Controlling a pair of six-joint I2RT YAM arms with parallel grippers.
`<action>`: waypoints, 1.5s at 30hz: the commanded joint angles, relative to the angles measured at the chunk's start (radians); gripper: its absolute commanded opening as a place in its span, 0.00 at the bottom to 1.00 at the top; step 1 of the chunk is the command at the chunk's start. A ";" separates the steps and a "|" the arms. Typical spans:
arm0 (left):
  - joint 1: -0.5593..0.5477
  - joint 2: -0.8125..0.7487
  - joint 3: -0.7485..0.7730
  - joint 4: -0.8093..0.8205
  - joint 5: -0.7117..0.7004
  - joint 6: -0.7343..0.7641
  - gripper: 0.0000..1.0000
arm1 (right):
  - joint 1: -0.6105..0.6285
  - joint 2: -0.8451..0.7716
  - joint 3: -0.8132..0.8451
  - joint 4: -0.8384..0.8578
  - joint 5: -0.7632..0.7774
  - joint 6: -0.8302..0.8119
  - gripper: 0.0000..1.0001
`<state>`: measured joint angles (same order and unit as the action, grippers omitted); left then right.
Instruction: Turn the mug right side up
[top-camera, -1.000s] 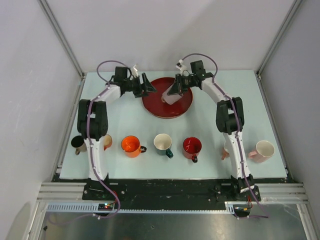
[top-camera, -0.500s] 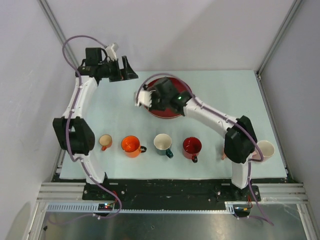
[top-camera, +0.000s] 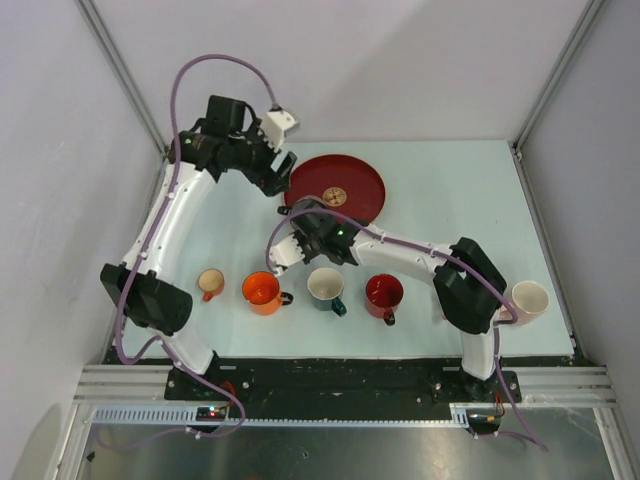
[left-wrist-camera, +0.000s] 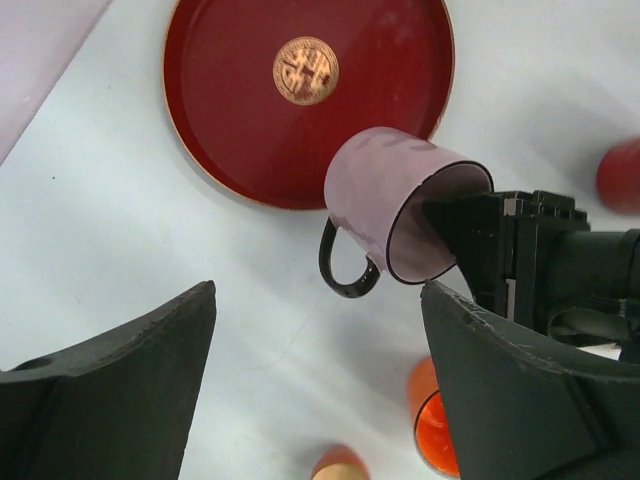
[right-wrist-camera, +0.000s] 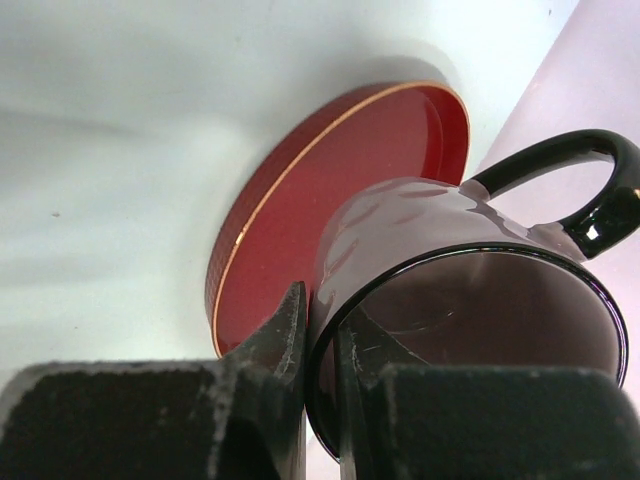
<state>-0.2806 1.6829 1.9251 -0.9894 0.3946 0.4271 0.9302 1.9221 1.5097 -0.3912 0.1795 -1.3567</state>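
Observation:
The mug (left-wrist-camera: 385, 205) is pale lilac with a black rim and a black handle (left-wrist-camera: 345, 275). It hangs tilted on its side over the table, just off the near-left edge of the red plate (top-camera: 350, 185). My right gripper (right-wrist-camera: 322, 335) is shut on its wall at the rim, one finger inside the mouth and one outside. The mug's mouth (right-wrist-camera: 490, 310) faces this gripper, with the handle on the far side. My left gripper (left-wrist-camera: 318, 300) is open and holds nothing. It hovers high over the table by the plate's left edge (top-camera: 280, 172), looking down on the mug.
A row of upright mugs stands along the near side: tan (top-camera: 210, 283), orange (top-camera: 262, 290), cream and teal (top-camera: 326, 287), red (top-camera: 384, 293), and a pale one (top-camera: 528, 298) at far right. Walls close in the table at both sides.
My right arm carried the mug off the red plate toward the near left and rolled its wrist. My left arm swung up and away, then came back beside the plate, jaws still open.

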 joint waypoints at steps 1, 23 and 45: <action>-0.068 -0.011 -0.014 -0.089 -0.078 0.226 0.85 | 0.038 -0.086 0.004 0.115 0.068 -0.092 0.00; -0.202 0.015 -0.311 0.348 -0.383 0.091 0.42 | 0.055 -0.089 0.045 0.099 0.004 -0.022 0.00; 0.100 0.030 -0.391 0.430 -0.239 -0.291 0.00 | 0.080 -0.104 0.003 0.317 0.111 0.031 0.69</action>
<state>-0.2398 1.7172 1.5211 -0.6338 0.1017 0.2245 0.9966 1.8679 1.4925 -0.1604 0.2653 -1.3235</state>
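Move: My right hand still grips the pink mug by its rim wall, its middle about 4 cm ahead and 3 cm to the left of that hand, a touch lower. From my open left hand that same mug lies roughly 15 cm below, 7 cm to the right and 2 cm ahead. The red plate's middle is some 11 cm ahead of my left hand and 14 cm right; the orange mug, 18 cm back and 4 cm left; the teal mug, 17 cm back and 11 cm right. I hand the mug over in the air: my left hand sinks about 12 cm, swinging back and right, then forward again onto the rim opposite my right hand, and pinches the wall shut. My right hand, nearly still until then, opens and rises clear about 6 cm, while my left takes the mug some 9 cm left and a little forward, turning counter-clockwise. ##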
